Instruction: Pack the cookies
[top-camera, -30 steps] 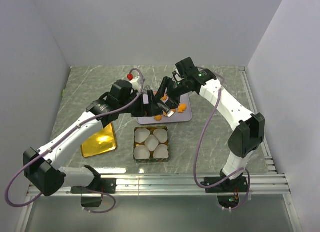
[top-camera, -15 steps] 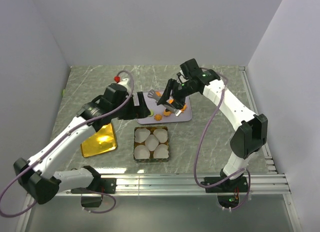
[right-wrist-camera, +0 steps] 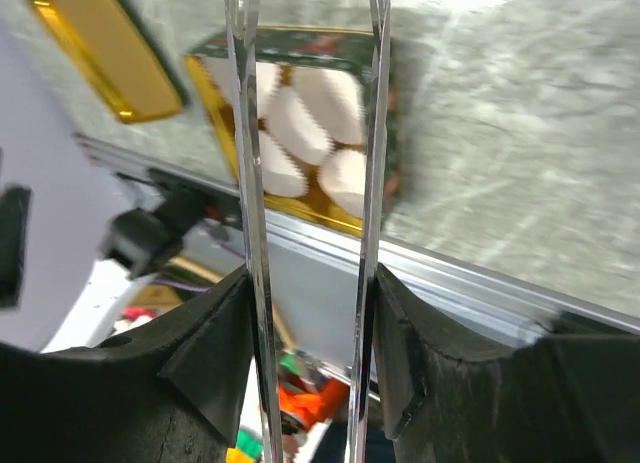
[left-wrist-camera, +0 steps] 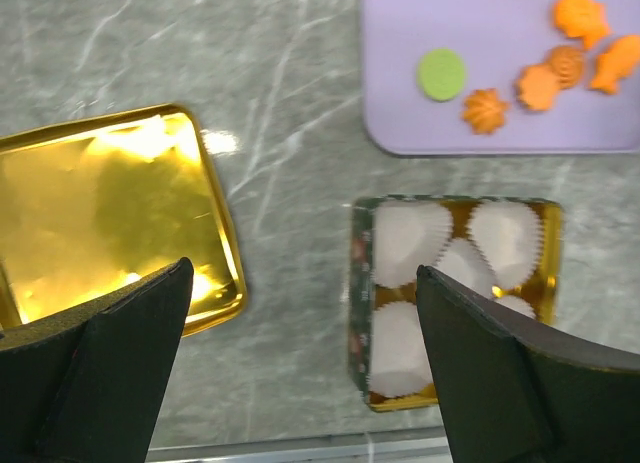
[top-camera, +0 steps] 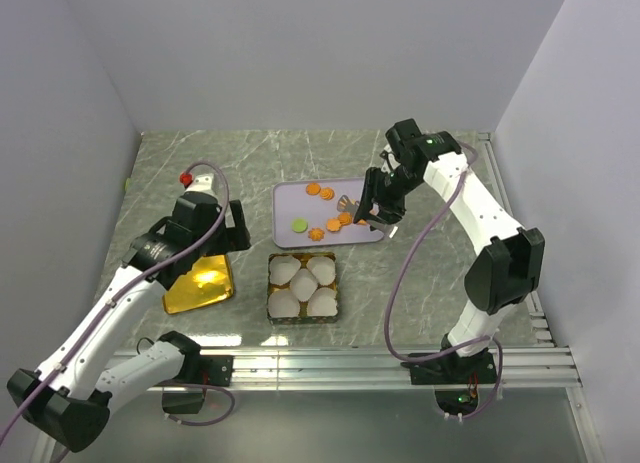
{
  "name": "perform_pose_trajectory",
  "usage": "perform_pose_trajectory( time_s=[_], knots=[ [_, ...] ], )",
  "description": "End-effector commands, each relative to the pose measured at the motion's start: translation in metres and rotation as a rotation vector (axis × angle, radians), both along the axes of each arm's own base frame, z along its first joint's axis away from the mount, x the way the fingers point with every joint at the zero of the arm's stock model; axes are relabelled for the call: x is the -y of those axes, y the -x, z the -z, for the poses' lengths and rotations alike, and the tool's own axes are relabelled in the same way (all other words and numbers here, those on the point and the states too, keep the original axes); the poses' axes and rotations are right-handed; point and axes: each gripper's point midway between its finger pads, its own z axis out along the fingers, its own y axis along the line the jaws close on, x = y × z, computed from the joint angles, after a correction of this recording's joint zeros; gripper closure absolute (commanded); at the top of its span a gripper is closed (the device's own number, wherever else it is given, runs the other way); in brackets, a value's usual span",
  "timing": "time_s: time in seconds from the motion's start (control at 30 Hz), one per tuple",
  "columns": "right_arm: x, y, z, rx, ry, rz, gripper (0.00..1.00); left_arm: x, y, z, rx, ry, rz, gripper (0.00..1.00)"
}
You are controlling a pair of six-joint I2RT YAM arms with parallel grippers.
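Several small orange cookies [top-camera: 327, 194] and one green cookie [top-camera: 299, 224] lie on a lilac tray [top-camera: 290, 198]. My right gripper [top-camera: 380, 207] hangs over the tray's right end, shut on metal tongs [top-camera: 350, 205] whose tips point left at the cookies. In the right wrist view both fingers press the two tong blades [right-wrist-camera: 246, 183], with my right gripper [right-wrist-camera: 310, 283] around them. My left gripper [top-camera: 236, 229] is open and holds nothing, left of the tray. Its wrist view shows the green cookie [left-wrist-camera: 441, 74] and orange cookies [left-wrist-camera: 541, 86] far ahead of my left gripper [left-wrist-camera: 300, 283].
A patterned box [top-camera: 271, 288] holding several white paper cups sits in front of the tray; its rim [left-wrist-camera: 358, 283] shows in the left wrist view. A gold lid [top-camera: 198, 283] lies to its left. Grey walls enclose the marble table.
My left arm has pulled back from the tray to the left. My right gripper with the tongs has shifted right, to the tray's right end, and the blades have come closer together.
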Motion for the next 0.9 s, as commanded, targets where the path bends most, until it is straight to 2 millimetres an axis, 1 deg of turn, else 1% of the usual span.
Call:
perform_pose_trajectory(
  time_s=[0.0,0.13,0.2,0.27,0.3,0.33,0.37,0.4,0.43,0.47,0.53,0.57,0.77,0.87],
  knots=[
    [0.015,-0.008,0.001,0.039,0.093,-0.040,0.47,-0.014,-0.009,-0.003,0.044,-0.041,-0.013,0.00],
    [0.021,-0.022,0.012,0.041,0.159,-0.043,0.47,-0.023,-0.017,0.000,0.059,-0.036,-0.051,0.00],
    [0.023,-0.030,0.011,0.059,0.186,-0.035,0.47,-0.028,-0.020,0.003,0.066,-0.039,-0.080,0.01],
    [0.021,-0.040,0.012,0.067,0.207,-0.034,0.47,-0.037,-0.022,0.001,0.078,-0.039,-0.126,0.00],
    [0.024,-0.045,0.014,0.078,0.233,-0.029,0.47,-0.046,-0.023,0.000,0.087,-0.052,-0.168,0.01],
    [0.023,-0.050,0.021,0.069,0.254,-0.034,0.47,-0.054,-0.023,-0.004,0.102,-0.044,-0.212,0.01],
    [0.023,-0.056,0.017,0.089,0.266,-0.032,0.47,-0.058,-0.022,-0.002,0.104,-0.048,-0.230,0.01],
    [0.023,-0.060,0.019,0.099,0.285,-0.031,0.47,-0.061,-0.021,-0.003,0.112,-0.044,-0.243,0.01],
    [0.023,-0.064,0.026,0.087,0.302,-0.035,0.47,-0.063,-0.020,-0.008,0.135,-0.031,-0.254,0.01],
    [0.021,-0.068,0.023,0.103,0.306,-0.036,0.47,-0.065,-0.019,-0.005,0.135,-0.032,-0.263,0.01],
    [0.023,-0.074,0.030,0.104,0.339,-0.034,0.47,-0.071,-0.017,-0.007,0.147,-0.038,-0.293,0.01],
    [0.023,-0.076,0.030,0.110,0.346,-0.033,0.47,-0.072,-0.017,-0.007,0.151,-0.039,-0.299,0.01],
    [0.016,-0.081,0.044,0.113,0.399,-0.072,0.47,-0.070,-0.018,-0.005,0.145,-0.037,-0.285,0.01],
    [0.008,-0.083,0.051,0.108,0.404,-0.092,0.47,-0.069,-0.019,-0.006,0.145,-0.036,-0.282,0.00]
  ],
)
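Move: The orange cookie group on the purple tray's right half lies some 15 cm ahead of the right hand's grip on the tongs, about 4 cm left and 19 cm below. From that grip the green cookie is roughly 11 cm ahead and 18 cm left, the paper-lined box 9 cm back and 17 cm left. From the open left hand, the cookie group is about 18 cm ahead and 28 cm right; the gold tray is 12 cm left, 2 cm back, both 20 cm lower. Forward about 8 cm and down about 6 cm goes the right hand, towards the orange cookie group, still holding the tongs at the same opening and tipping them some 20 degrees from their leftward slant to nearly straight down. The empty left hand draws left about 7 cm, away from the box, turning some 15 degrees counter-clockwise, fingers wide open. ##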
